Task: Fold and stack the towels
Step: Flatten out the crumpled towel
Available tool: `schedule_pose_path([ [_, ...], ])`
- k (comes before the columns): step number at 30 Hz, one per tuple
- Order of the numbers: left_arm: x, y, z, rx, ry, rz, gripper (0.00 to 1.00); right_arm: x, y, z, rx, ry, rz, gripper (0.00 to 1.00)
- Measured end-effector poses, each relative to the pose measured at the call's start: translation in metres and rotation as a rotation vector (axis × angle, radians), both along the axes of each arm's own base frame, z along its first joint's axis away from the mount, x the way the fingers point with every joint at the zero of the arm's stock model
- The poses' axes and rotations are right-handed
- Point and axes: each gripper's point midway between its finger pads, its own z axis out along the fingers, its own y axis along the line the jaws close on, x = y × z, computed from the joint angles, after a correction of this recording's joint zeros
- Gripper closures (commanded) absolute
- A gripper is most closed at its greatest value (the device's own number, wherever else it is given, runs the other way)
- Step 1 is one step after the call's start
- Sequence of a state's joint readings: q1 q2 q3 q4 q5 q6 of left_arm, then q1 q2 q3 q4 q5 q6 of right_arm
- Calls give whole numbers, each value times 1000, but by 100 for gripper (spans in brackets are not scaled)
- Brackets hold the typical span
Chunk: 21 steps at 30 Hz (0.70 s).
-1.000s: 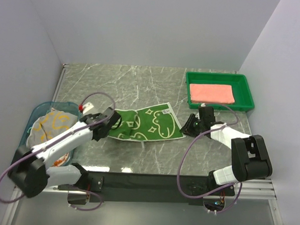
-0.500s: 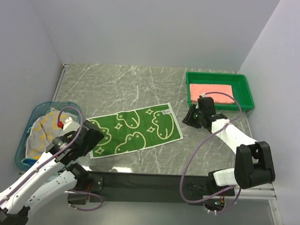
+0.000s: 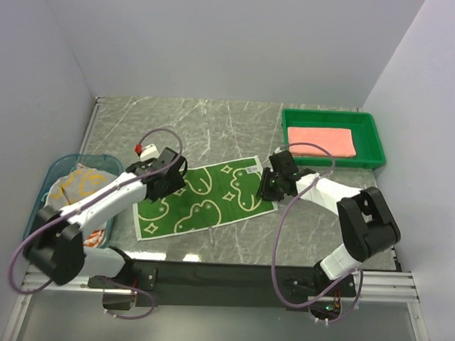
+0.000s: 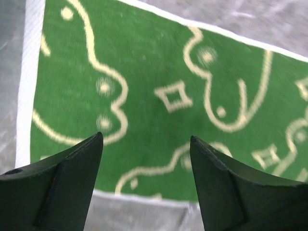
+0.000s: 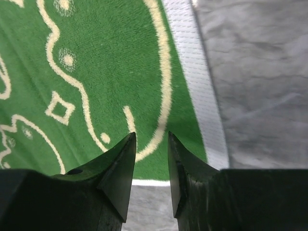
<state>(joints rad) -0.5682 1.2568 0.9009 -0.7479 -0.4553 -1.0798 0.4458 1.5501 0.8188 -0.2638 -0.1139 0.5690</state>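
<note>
A dark green towel (image 3: 211, 201) with pale yellow frog shapes lies spread flat on the marble table. My left gripper (image 3: 170, 179) hovers over its left part, open wide with nothing between the fingers; in the left wrist view (image 4: 145, 139) the green towel (image 4: 144, 72) and its white near hem fill the frame. Above the towel's right edge my right gripper (image 3: 269, 186) is open by a narrow gap and holds nothing (image 5: 150, 134); the green towel (image 5: 96, 57) lies below it. A folded salmon-pink towel (image 3: 322, 141) rests in the tray. A crumpled cream towel (image 3: 79, 187) fills the basket.
The green plastic tray (image 3: 332, 115) stands at the back right. At the left edge of the table is the blue basket (image 3: 92, 158). White walls close in the table on three sides. Bare marble (image 3: 207, 128) lies behind the towel.
The green towel, bunched a second ago, now lies flat. My left gripper drew its left end toward the near left, let go, then came back over it. My right gripper moved left onto its right edge.
</note>
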Motion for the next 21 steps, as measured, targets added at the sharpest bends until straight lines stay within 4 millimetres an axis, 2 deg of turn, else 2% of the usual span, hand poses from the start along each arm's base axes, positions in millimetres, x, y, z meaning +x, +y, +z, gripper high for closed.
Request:
schedule_pose_path([
  [5,16,3,-34,-2,61,31,24,6,12,-12,-7,30,6,61],
  [8,6,9,-60,-35,114,53,24,20,16,-12,-16,22,-1,61],
  [10,-6,13,-77,-55,161,72,24,36,22,-12,-21,11,-3,60],
  [11,-14,17,-86,-59,186,83,24,46,25,-11,-22,8,-3,60],
  [13,-12,8,-83,-124,157,89,24,67,32,-11,-20,-2,-7,60],
  [16,-14,3,-82,-191,124,102,23,109,40,-9,-24,-16,-13,60],
  [19,-20,-11,-78,-294,109,94,21,163,51,-4,-28,-63,-15,60],
  [21,-27,-29,-76,-375,120,61,20,195,59,3,-32,-99,-8,59],
])
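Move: The green towel lies nearly flat. Its middle is about 10 cm to the left hand's right, roughly level forward and some 9 cm below, with the laundry basket about 27 cm to that hand's left and 5 cm back. From the right hand, the towel's middle is about 18 cm left, 3 cm back and 2 cm below; its white tag is 8 cm ahead and 5 cm left, and the green bin 21 cm ahead and 19 cm right. Lower the left gripper about 8 cm, fingers wide, until its tips rest on the towel's left part, then draw it a few centimetres right and slightly back, rolling the wrist some 20 degrees. Meanwhile dip the right gripper a centimetre onto the towel's right end, keep it part-open, and sweep that end about 20 cm forward and a little left. ##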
